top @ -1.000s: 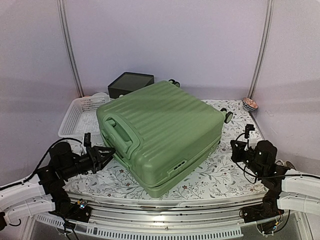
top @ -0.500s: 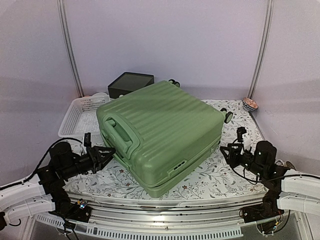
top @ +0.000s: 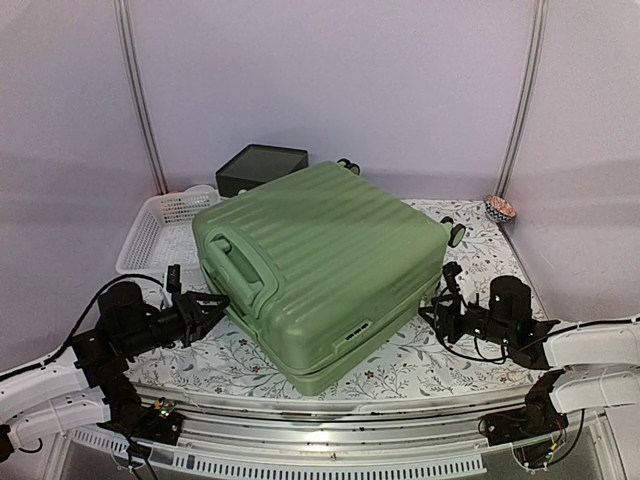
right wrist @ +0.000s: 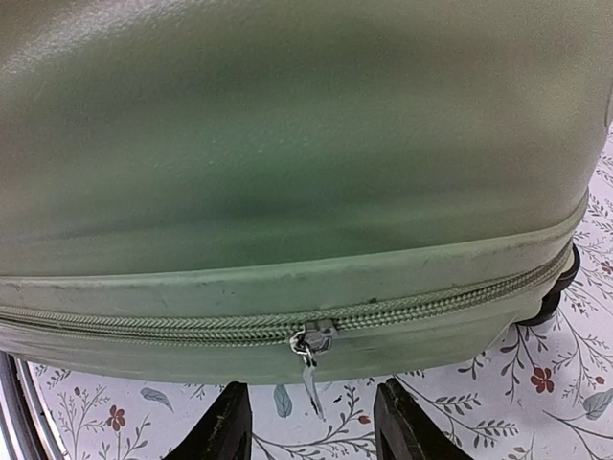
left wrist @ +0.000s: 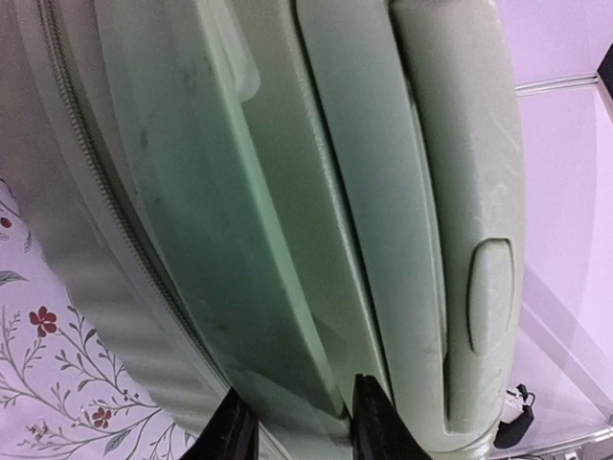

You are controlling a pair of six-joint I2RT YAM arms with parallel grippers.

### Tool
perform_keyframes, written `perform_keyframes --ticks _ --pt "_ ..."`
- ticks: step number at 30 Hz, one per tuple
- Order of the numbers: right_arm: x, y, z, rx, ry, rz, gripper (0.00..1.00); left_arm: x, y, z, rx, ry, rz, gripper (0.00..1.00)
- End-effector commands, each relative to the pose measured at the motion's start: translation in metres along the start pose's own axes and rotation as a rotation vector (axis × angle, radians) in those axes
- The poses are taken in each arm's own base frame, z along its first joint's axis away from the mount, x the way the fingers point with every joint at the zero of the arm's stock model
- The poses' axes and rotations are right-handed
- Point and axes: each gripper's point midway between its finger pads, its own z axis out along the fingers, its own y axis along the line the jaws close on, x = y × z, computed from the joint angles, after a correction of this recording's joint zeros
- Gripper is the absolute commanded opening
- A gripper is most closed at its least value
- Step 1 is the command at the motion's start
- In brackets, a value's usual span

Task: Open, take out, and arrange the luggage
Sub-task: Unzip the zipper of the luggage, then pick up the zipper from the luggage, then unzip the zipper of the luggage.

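Observation:
The light-green ribbed luggage [top: 320, 260] lies flat in the middle of the table, shut, with its handle toward the left and its black wheels at the back right. My left gripper [top: 207, 308] presses against its left side. In the left wrist view my left gripper [left wrist: 302, 431] has its fingers closed over a ridge of the shell [left wrist: 316, 240]. My right gripper [top: 440, 305] sits at the luggage's right side, low by the zipper seam. In the right wrist view my right gripper [right wrist: 314, 426] stands open, with the metal zipper pull [right wrist: 308, 362] hanging just ahead, untouched.
A white mesh basket [top: 160, 225] stands at the back left, touching the luggage's corner. A dark-lidded box [top: 262, 168] sits behind it. A small patterned bowl [top: 500, 208] rests at the back right. The floral cloth [top: 440, 350] covers the table.
My right arm has swung left and down toward the luggage's right side, and its gripper has gone from shut to open. The left arm and the luggage have not moved.

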Motion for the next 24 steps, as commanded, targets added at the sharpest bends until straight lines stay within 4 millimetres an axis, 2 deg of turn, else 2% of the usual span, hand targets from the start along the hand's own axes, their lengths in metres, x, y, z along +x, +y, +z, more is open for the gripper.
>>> perform_keyframes --ticks 1,6,7,8,9,10,11,15,17,22,24 --pt "-0.026 0.0 0.009 0.001 -0.07 -0.046 0.43 -0.021 0.015 -0.003 -0.087 -0.098 0.136 0.0" --pt "-0.031 -0.002 0.019 0.003 -0.074 -0.041 0.37 -0.022 0.015 -0.004 -0.09 -0.103 0.138 0.0" --pt "-0.032 -0.002 0.02 0.0 -0.079 -0.037 0.33 -0.022 0.016 -0.004 -0.093 -0.102 0.137 0.0" --pt "-0.034 -0.001 0.02 -0.004 -0.083 -0.035 0.28 -0.022 0.016 -0.004 -0.095 -0.104 0.138 0.0" --pt "-0.034 -0.002 0.021 -0.003 -0.084 -0.034 0.2 -0.022 0.017 -0.005 -0.098 -0.104 0.139 0.0" --pt "-0.035 -0.004 0.022 0.01 -0.084 -0.035 0.06 -0.022 0.017 -0.006 -0.097 -0.107 0.138 0.0" --pt "-0.035 -0.01 0.022 0.044 -0.085 -0.027 0.03 -0.023 0.017 -0.006 -0.099 -0.11 0.139 0.0" --pt "-0.035 -0.043 0.018 0.161 -0.099 0.1 0.02 -0.024 0.018 -0.008 -0.107 -0.12 0.139 0.0" --pt "-0.038 -0.059 0.014 0.201 -0.124 0.167 0.01 -0.026 0.018 -0.009 -0.106 -0.127 0.139 0.0" --pt "-0.041 -0.113 -0.005 0.371 -0.186 0.281 0.01 -0.025 0.019 -0.009 -0.111 -0.123 0.14 0.0" --pt "-0.044 -0.129 -0.009 0.379 -0.208 0.34 0.02 -0.025 0.019 -0.009 -0.111 -0.124 0.14 0.0"
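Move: The zipper pull hangs just off the right hand's open fingertips, about 2 cm ahead, 1 cm to the left and level with them. From that hand the upper luggage wheel is roughly 13 cm ahead, 5 cm right and 10 cm higher; the latch panel is some 16 cm left, 7 cm back and 4 cm higher. From the left hand, the pull lies about 43 cm right, 5 cm ahead and 7 cm lower. The right fingers close on the zipper pull after easing about 2 cm forward and a touch left, then drag it along the luggage's side seam towards the wheel end, some 6 cm right and forward and gathering speed, while the wrist swings about 15 degrees clockwise. The left hand stays put, still gripping the handle-end rim. ##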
